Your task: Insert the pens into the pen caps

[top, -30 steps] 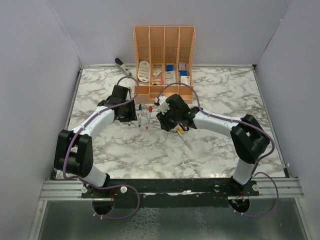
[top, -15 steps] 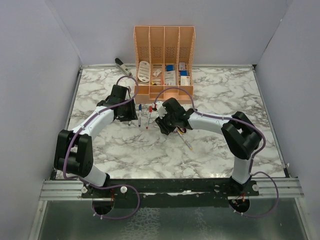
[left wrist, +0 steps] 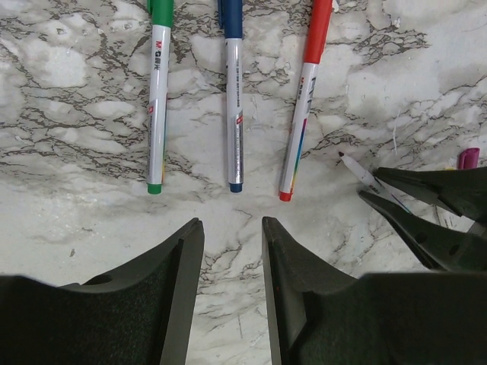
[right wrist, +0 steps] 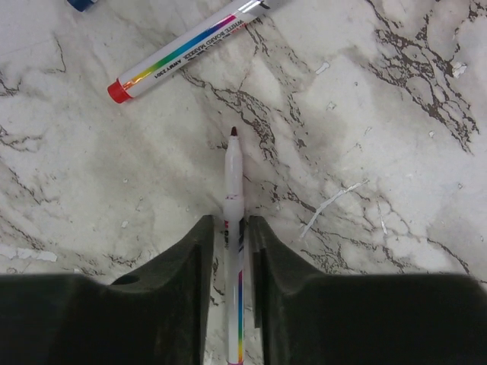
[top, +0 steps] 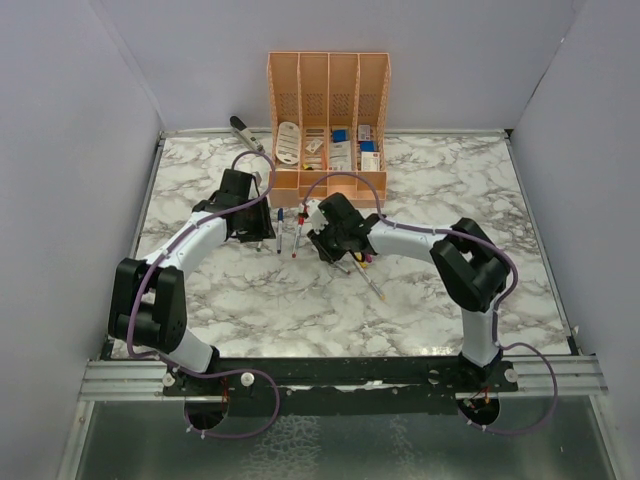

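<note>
Three pens with caps on, green (left wrist: 157, 106), blue (left wrist: 234, 106) and red (left wrist: 303, 106), lie side by side ahead of my left gripper (left wrist: 233, 222), which is open over bare marble. An uncapped pen (right wrist: 233, 175) with a dark purple tip lies on the table. My right gripper (right wrist: 230, 222) straddles its barrel, jaws narrow with a thin gap on each side. The left wrist view shows those right fingers (left wrist: 426, 205) and a purple pen cap (left wrist: 467, 158) beside them. From above, the left gripper (top: 262, 238) and right gripper (top: 325, 245) flank the pens.
A peach organizer (top: 328, 90) with blue and white items stands at the back. A grey-black stapler (top: 245, 130) lies at its left. Another pen (top: 372, 285) lies on the marble on the near side of the right wrist. White walls close in three sides.
My right gripper has lowered onto the uncapped pen, and its jaws have narrowed around the barrel. The left arm has not moved.
</note>
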You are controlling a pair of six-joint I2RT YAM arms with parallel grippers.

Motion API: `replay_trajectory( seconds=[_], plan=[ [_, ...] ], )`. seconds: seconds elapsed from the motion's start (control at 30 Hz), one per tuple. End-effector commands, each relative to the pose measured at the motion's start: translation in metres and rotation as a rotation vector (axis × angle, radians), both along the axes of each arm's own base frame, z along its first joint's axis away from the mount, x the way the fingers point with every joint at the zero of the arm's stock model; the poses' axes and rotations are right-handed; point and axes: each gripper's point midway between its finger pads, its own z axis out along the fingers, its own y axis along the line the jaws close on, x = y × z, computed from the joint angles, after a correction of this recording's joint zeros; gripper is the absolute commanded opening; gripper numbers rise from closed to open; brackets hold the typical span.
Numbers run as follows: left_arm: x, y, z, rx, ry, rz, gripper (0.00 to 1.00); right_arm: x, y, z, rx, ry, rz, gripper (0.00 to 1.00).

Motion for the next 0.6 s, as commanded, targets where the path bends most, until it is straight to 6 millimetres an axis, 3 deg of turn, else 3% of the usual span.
replay_trajectory(
  seconds=[0.0,0.1,0.27,0.37,0.57],
  plan=[
    [0.007,-0.002,0.004,-0.024,-0.018,-0.015,0.39,-0.001,-0.002,-0.015,-0.045,0.033,-0.031,0.17],
    [0.008,-0.002,0.004,-0.029,-0.020,-0.017,0.39,-0.004,-0.008,-0.023,-0.078,0.060,-0.058,0.02],
    [0.009,-0.004,0.004,-0.034,-0.020,-0.040,0.38,0.002,-0.013,-0.017,-0.087,0.051,-0.141,0.01],
    [0.010,-0.006,0.006,-0.041,-0.030,-0.057,0.37,0.012,-0.004,0.010,-0.026,0.019,-0.184,0.01],
    [0.016,-0.017,0.025,-0.093,-0.122,-0.111,0.36,0.041,0.008,0.086,0.140,-0.108,-0.320,0.01]
  ],
)
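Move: The uncapped pen lies flat between my right fingers at table height, its dark tip pointing forward-left and its middle about 1 cm back and 1 cm right of the grip. The capped red pen is about 7 cm left and 5 cm ahead, and the yellow cap some 7 cm right and 1 cm back. The magenta cap is about 9 cm right and 1 cm ahead. From my left hand, the uncapped pen lies some 12 cm right, 5 cm back and 8 cm below. I shut my right fingers on the barrel of the uncapped pen and pinch it, easing forward about 1.5 cm in all. Holding it, I swing the wrist some 10 degrees clockwise, and only at the very end start up, by about 1 cm. ##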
